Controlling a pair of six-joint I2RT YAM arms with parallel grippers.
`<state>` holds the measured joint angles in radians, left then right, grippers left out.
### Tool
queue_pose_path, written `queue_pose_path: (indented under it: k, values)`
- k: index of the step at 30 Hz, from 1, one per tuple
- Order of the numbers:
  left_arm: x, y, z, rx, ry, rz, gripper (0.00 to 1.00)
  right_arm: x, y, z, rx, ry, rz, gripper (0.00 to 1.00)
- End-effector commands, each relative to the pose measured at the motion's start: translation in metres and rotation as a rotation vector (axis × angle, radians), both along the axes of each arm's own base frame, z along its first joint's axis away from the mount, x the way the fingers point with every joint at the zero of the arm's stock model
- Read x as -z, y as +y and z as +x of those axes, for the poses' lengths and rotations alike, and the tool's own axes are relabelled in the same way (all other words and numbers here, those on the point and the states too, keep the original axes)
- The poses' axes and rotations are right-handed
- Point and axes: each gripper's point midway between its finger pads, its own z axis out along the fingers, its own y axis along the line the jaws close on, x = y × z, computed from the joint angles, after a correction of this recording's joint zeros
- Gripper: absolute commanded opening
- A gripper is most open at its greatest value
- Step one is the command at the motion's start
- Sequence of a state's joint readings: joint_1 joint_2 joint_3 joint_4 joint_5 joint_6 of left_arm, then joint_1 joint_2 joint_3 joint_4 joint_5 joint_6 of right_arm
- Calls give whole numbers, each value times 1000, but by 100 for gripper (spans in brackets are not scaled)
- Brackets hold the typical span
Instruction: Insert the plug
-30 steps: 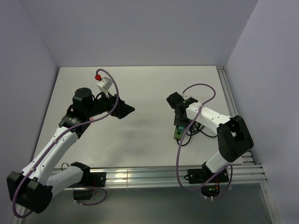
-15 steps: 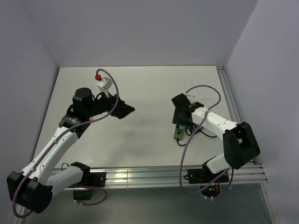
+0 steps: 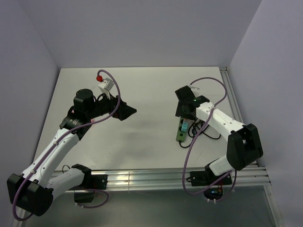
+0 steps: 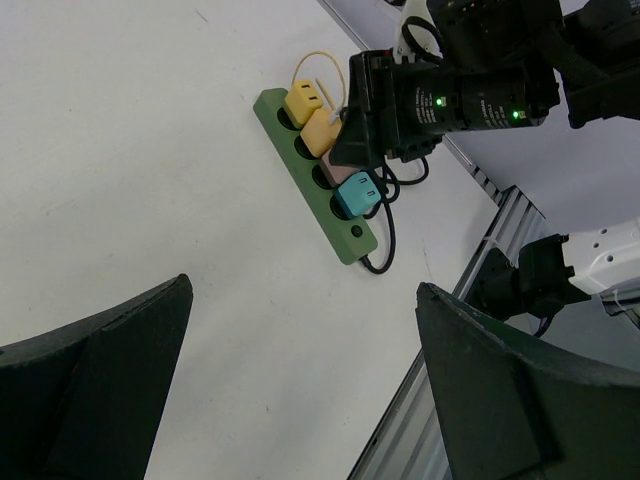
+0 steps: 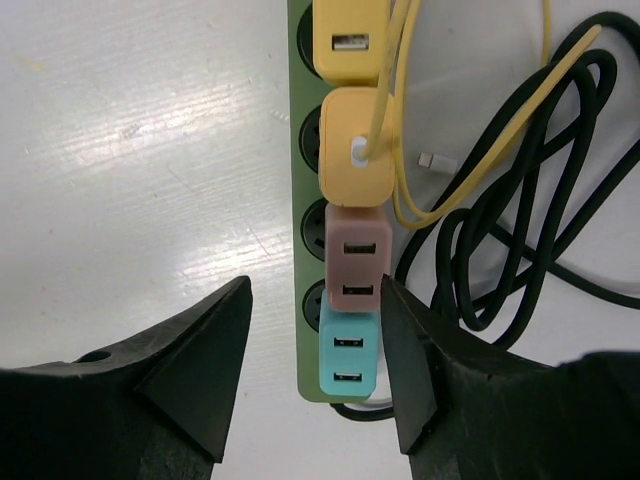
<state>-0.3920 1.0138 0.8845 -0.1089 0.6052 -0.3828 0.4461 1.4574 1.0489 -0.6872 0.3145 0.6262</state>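
A green power strip (image 5: 299,180) lies on the white table, also seen from above (image 3: 180,137) and in the left wrist view (image 4: 356,238). Two yellow plugs (image 5: 358,150), a pink plug (image 5: 357,255) and a cyan plug (image 5: 350,355) sit in its sockets in a row. My right gripper (image 5: 315,285) hovers open over the strip, its jaws straddling the pink and cyan plugs (image 3: 183,126) with a gap on the left side and nothing held. My left gripper (image 3: 131,111) hangs wide open and empty over bare table, well left of the strip (image 4: 303,290).
A coiled black cable (image 5: 520,230) and a thin yellow cable (image 5: 470,170) lie just right of the strip. Aluminium rails (image 3: 156,177) run along the front and right table edges. A white fitting with a red knob (image 3: 103,84) is mounted on my left gripper.
My right gripper has opened and drawn back from the strip's near end, uncovering the cyan plug seated there. The left arm has not moved.
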Motion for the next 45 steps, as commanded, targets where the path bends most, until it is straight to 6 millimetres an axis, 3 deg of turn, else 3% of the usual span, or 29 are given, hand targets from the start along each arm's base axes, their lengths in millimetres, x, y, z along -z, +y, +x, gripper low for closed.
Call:
queue_pose_path:
  k: [1, 10, 14, 17, 18, 20, 30, 32, 37, 45]
  values:
    - [-13, -2, 0, 17, -60, -19, 99, -11, -9, 10, 20, -15, -37, 61]
    - [-13, -2, 0, 20, -61, -21, 100, 1, -16, 9, 31, 30, -72, 58]
    - [-13, -2, 0, 18, -60, -20, 99, 9, -15, 9, 29, 40, -43, 49]
    - [-12, -2, 0, 17, -60, -18, 99, 15, -21, 11, 40, 50, -44, 30]
    - [-12, -2, 1, 15, -59, -19, 99, 16, -24, 11, 47, 54, -45, 17]
    - [-12, -2, 0, 17, -59, -19, 99, 21, -27, 9, 52, 66, -51, 1]
    - [-11, -3, 0, 21, -56, -19, 99, 57, -51, -7, 89, 144, -46, 0]
    - [-12, -3, 0, 22, -56, -20, 99, 64, -45, -9, 76, 168, -29, 0]
    - [-12, -3, 0, 21, -58, -18, 99, 72, -19, -9, 28, 196, -69, 0]
    - [-12, -4, -1, 31, -56, -23, 100, 70, -41, -27, 61, 198, -193, 0]
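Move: The brown-pink plug is about 1 cm ahead of the right hand, 2 cm to its right and 3 cm below, standing in the green power strip. In the same row the turquoise plug is some 4 cm back and 1 cm right of the hand, the orange plug about 5 cm ahead and 2 cm right. The black cable coil lies 2 cm back and 8 cm right. From the left hand the brown-pink plug is roughly 5 cm ahead, 25 cm right and 21 cm below. The right fingers close on the brown-pink plug and pinch it from its left and right sides, as the hand sinks about 2.5 cm in all onto the plug and slides some 2 cm to the right. Once shut, they keep their grip while the hand rocks, leaning first one way, then back to the left by about 1 cm, its left side dipping some 10 degrees. ##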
